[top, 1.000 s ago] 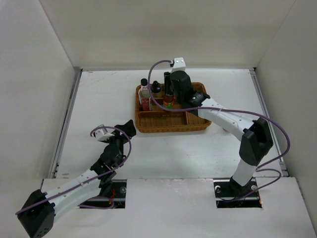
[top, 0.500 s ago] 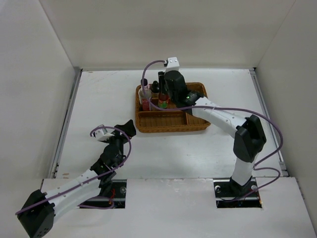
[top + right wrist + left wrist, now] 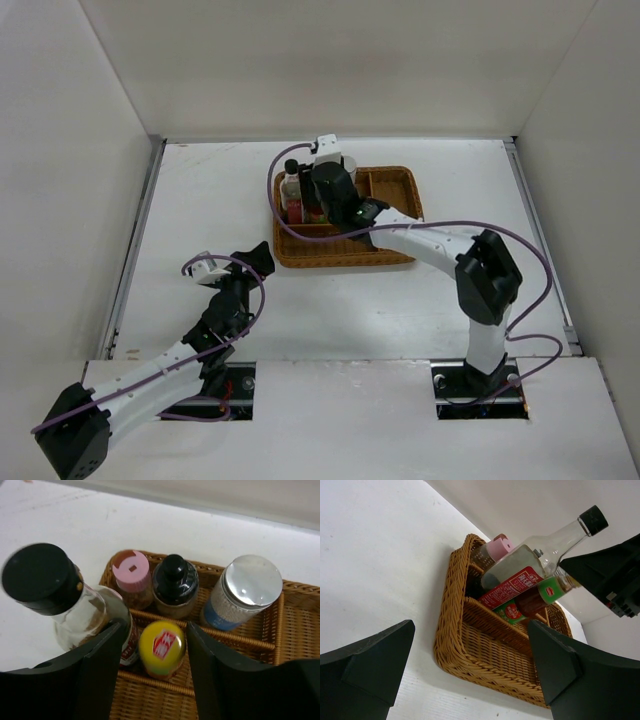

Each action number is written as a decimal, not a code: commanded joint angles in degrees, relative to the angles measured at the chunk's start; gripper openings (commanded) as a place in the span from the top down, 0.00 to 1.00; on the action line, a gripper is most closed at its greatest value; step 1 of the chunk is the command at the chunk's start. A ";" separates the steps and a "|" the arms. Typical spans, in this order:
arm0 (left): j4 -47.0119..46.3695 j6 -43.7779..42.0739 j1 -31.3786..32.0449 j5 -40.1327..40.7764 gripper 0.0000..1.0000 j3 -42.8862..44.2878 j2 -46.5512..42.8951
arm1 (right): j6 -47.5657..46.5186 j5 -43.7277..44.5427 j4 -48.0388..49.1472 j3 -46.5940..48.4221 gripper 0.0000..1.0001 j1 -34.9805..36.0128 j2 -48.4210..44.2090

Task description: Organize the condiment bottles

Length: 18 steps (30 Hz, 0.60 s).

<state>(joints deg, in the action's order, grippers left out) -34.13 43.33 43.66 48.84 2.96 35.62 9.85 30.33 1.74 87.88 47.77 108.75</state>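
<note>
The condiment bottles stand in the left compartments of the wicker tray [image 3: 240, 690]. The dark red bottle with the yellow cap [image 3: 161, 647] stands upright between the fingers of my right gripper [image 3: 156, 640], which is open with a small gap on each side. Beside it leans the clear bottle with a black cap [image 3: 42, 577]. Behind are a pink-capped jar [image 3: 131, 571], a small black-topped bottle [image 3: 175, 577] and a silver-lidded jar [image 3: 251, 580]. From above, the right gripper [image 3: 322, 195] hides most bottles. My left gripper [image 3: 250, 262] is open and empty, facing the tray [image 3: 480, 650] from the near left.
The tray's long front compartment [image 3: 335, 243] and right compartments [image 3: 390, 188] hold nothing. White walls stand at the left, right and back of the white table [image 3: 210, 200]. The right arm's purple cable [image 3: 275, 195] loops over the tray's left edge.
The right arm swung left across the tray with the yellow-capped bottle, and its jaws have now widened off it. The left arm has not moved.
</note>
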 commanded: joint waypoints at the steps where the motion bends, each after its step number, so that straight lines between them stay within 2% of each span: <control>1: -2.61 0.44 -0.20 -0.41 0.00 -6.13 -0.11 | -0.44 2.28 7.58 -0.77 0.37 0.70 -5.47; 6: -2.35 0.53 -0.11 -0.50 0.00 -6.13 -0.90 | 0.43 3.07 6.61 -4.02 0.30 0.70 -11.35; 10: -2.34 0.53 -0.29 -0.59 0.00 -6.13 -0.46 | 2.28 4.74 6.08 -10.86 0.25 -0.61 -19.34; 15: -2.52 0.53 -0.11 -0.68 0.00 -6.13 -0.02 | 6.49 10.53 5.39 -28.61 0.12 -8.60 -34.98; 18: -2.52 0.44 0.42 -0.76 0.00 -6.13 -0.90 | 9.48 16.24 0.13 -38.36 0.04 -15.97 -44.82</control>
<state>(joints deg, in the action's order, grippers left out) -34.13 43.33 43.64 48.62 2.96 35.38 15.20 38.94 5.37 55.22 36.51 69.73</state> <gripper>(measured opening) 0.997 0.951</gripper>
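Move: The next thing is the remaining lidded jar on the table right of the basket, hidden under your right arm: about 33 cm right of your right hand, 9 cm back and 13 cm lower. Your right fingers flank the neck of the yellow-capped bottle, its middle straight below by some 7 cm. The clear bottle stands 6 cm left of that bottle, level with it. From your left hand, the lidded jar lies some 49 cm right, 8 cm ahead, 7 cm down. Keep opening the right fingers until nearly wide, coming free of the yellow-capped bottle as you rise about 7 cm and ease back. Then swing the right gripper fast to the right, some 20 cm in all, out over the basket's right end towards the lidded jar, turning about 20 degrees clockwise and sinking slightly last. ##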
